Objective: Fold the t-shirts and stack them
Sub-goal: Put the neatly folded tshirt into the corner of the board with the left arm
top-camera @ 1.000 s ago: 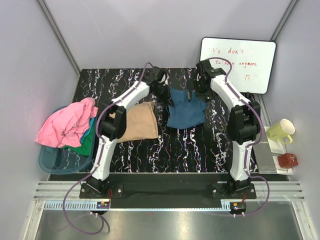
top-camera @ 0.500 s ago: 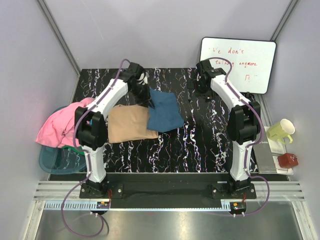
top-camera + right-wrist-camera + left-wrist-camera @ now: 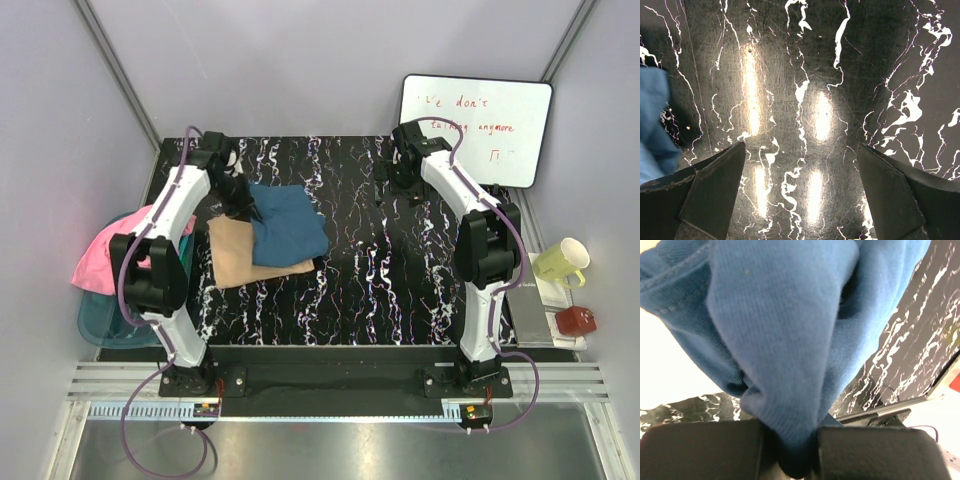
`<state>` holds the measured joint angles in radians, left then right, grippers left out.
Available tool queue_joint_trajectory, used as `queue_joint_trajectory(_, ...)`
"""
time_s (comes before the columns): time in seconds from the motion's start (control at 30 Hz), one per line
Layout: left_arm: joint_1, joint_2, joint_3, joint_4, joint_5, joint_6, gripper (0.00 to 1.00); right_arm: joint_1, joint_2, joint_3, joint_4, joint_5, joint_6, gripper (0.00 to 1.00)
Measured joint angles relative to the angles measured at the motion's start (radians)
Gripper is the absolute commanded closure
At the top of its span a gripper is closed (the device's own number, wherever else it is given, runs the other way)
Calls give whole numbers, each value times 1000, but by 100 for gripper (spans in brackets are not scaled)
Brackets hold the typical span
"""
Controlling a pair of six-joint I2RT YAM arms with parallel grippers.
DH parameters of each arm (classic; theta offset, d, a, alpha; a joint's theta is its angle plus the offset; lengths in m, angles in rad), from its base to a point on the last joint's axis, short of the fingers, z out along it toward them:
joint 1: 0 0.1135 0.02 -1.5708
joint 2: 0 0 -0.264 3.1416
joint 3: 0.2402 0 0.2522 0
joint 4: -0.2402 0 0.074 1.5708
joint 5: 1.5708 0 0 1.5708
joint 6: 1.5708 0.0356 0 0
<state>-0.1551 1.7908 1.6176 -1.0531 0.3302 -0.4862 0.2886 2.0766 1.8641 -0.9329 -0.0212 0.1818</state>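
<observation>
A folded teal-blue t-shirt (image 3: 290,225) lies partly over a folded tan t-shirt (image 3: 232,255) at the table's left. My left gripper (image 3: 240,200) is shut on the blue shirt's far left edge; in the left wrist view the blue cloth (image 3: 780,340) bunches between the two black fingers (image 3: 700,450), with the left gripper (image 3: 795,460) pinching it. My right gripper (image 3: 392,185) hangs open over bare table at the back right, apart from the shirts. Nothing lies between its fingers (image 3: 705,185), and the right gripper (image 3: 800,190) sees a blue cloth edge (image 3: 652,120) at the left.
A teal basket (image 3: 110,315) off the table's left edge holds a pink shirt (image 3: 105,265) and a green one (image 3: 180,275). A whiteboard (image 3: 478,115) leans at the back right. A yellow-green mug (image 3: 560,262) and a small red thing (image 3: 577,320) sit on the right.
My left arm has swung left, dragging the blue shirt from the table's middle onto the tan shirt. The right gripper has stayed open at the back right.
</observation>
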Motion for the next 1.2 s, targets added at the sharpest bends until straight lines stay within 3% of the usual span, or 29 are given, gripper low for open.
queue_joint_trajectory(0.3,71,-80,-123,8,-22,18,100,0,0,-1,0,-7,3,0)
queue_joint_trajectory(0.47,86,-83,-140,34,75,37,100,0,0,-4,0,-19,6,0)
queue_joint_trajectory(0.83,75,-62,158,135,315,23,100,0,1,-37,0,-34,14,0)
queue_joint_trajectory(0.93,97,-88,119,145,324,15,100,0,1,-53,0,-34,14,0)
queue_joint_trajectory(1.2,199,-182,-175,113,306,32,100,0,5,-60,0,-34,14,0)
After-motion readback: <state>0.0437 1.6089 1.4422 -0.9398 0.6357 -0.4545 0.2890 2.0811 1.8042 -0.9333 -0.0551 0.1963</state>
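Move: The left hand already grips the blue t-shirt by its left edge, the body of the shirt spreading to the right over the beige t-shirt; the beige one's middle is about 7 cm back, 2 cm right and 14 cm below this hand. The board's far left corner lies some 19 cm ahead and 19 cm left, the pink shirt in the bin about 25 cm left and 6 cm back. From the idle right hand the beige t-shirt is roughly 30 cm left and 13 cm back. Keeping its pinch on the blue t-shirt's edge, the left hand first pulls about 3 cm left and 2 cm back, then flicks the edge up more than 10 cm while swinging forward and right over the board, its fingertips tilting some 25 degrees forward and to the right. It then turns back down and left, ending about 5 cm higher than it began with the edge still held up, while the open, empty right hand eases a little down and back. ##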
